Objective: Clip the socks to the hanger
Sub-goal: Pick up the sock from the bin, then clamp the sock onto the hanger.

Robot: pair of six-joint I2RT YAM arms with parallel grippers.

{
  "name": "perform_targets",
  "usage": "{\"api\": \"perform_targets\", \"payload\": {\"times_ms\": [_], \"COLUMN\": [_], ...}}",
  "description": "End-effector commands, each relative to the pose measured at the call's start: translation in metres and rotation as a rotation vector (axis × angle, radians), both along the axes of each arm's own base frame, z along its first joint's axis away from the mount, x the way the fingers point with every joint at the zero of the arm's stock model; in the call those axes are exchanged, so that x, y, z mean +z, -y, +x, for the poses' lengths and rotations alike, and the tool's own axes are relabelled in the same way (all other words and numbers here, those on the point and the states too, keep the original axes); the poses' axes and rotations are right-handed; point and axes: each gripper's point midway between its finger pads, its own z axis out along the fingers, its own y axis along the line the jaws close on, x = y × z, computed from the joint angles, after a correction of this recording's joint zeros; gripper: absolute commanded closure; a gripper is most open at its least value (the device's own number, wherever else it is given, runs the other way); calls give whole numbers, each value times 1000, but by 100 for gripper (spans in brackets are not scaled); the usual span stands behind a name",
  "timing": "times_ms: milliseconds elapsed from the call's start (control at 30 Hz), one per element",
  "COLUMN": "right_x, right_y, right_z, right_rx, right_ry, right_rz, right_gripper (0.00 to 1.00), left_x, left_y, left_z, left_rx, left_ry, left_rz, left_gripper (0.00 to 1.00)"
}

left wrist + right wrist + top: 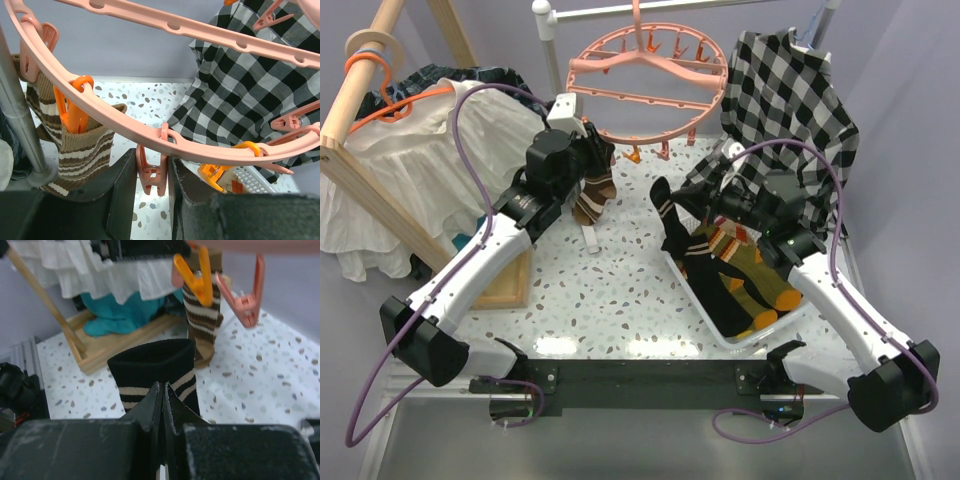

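The salmon-pink hanger hangs at the back centre, its ring crossing the left wrist view. My left gripper is shut on a pink clip that dangles from the ring, one finger pressing each side. To its left a brown striped sock hangs from an orange clip. My right gripper is shut on a black sock with cream stripes, held up above the table. Several more socks lie in the white basket.
A black-and-white checked shirt hangs at the back right, close behind the ring. A white blouse on an orange coat hanger hangs from a wooden rack at the left. A metal pole stands beside the clipped sock.
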Motion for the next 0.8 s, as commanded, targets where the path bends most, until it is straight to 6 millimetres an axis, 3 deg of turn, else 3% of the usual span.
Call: {"api": "perform_targets", "payload": {"times_ms": [0, 167, 433, 767], "right_x": [65, 79, 71, 60], "right_y": [-19, -31, -55, -76], "right_z": [-5, -4, -2, 22], "right_rx": [112, 182, 241, 217], "right_ry": [134, 162, 136, 112], "right_rz": [139, 192, 215, 236], "right_gripper": [100, 100, 100, 100], "left_x": [46, 53, 65, 64], "left_y": [1, 2, 0, 2], "left_z": [-8, -10, -14, -15], "left_rx": [-17, -26, -24, -33], "left_ry": [86, 95, 115, 107], "left_rz": [-78, -93, -115, -130], "left_gripper": [100, 100, 100, 100]}}
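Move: The pink hanger clip that I still pinch in my left hand is the mark: from my right hand, which already holds the black sock's cuff, it is about 13 cm left, 7 cm ahead and some 6 cm higher. The orange clip is roughly 8 cm left and 7 cm ahead at that same height; the bin's middle is about 18 cm right, 6 cm back and 26 cm below. From my left hand the black sock's cuff is some 11 cm right, 6 cm back and 6 cm lower. With the black sock still gripped by its cuff, I sweep my right hand about 7 cm left towards the clip in my left hand. It climbs some 4 cm early, then eases back down about 2, swinging counter-clockwise by some 15 degrees. Meanwhile my left hand keeps hold of the pink clip and raises it about 2 cm. ##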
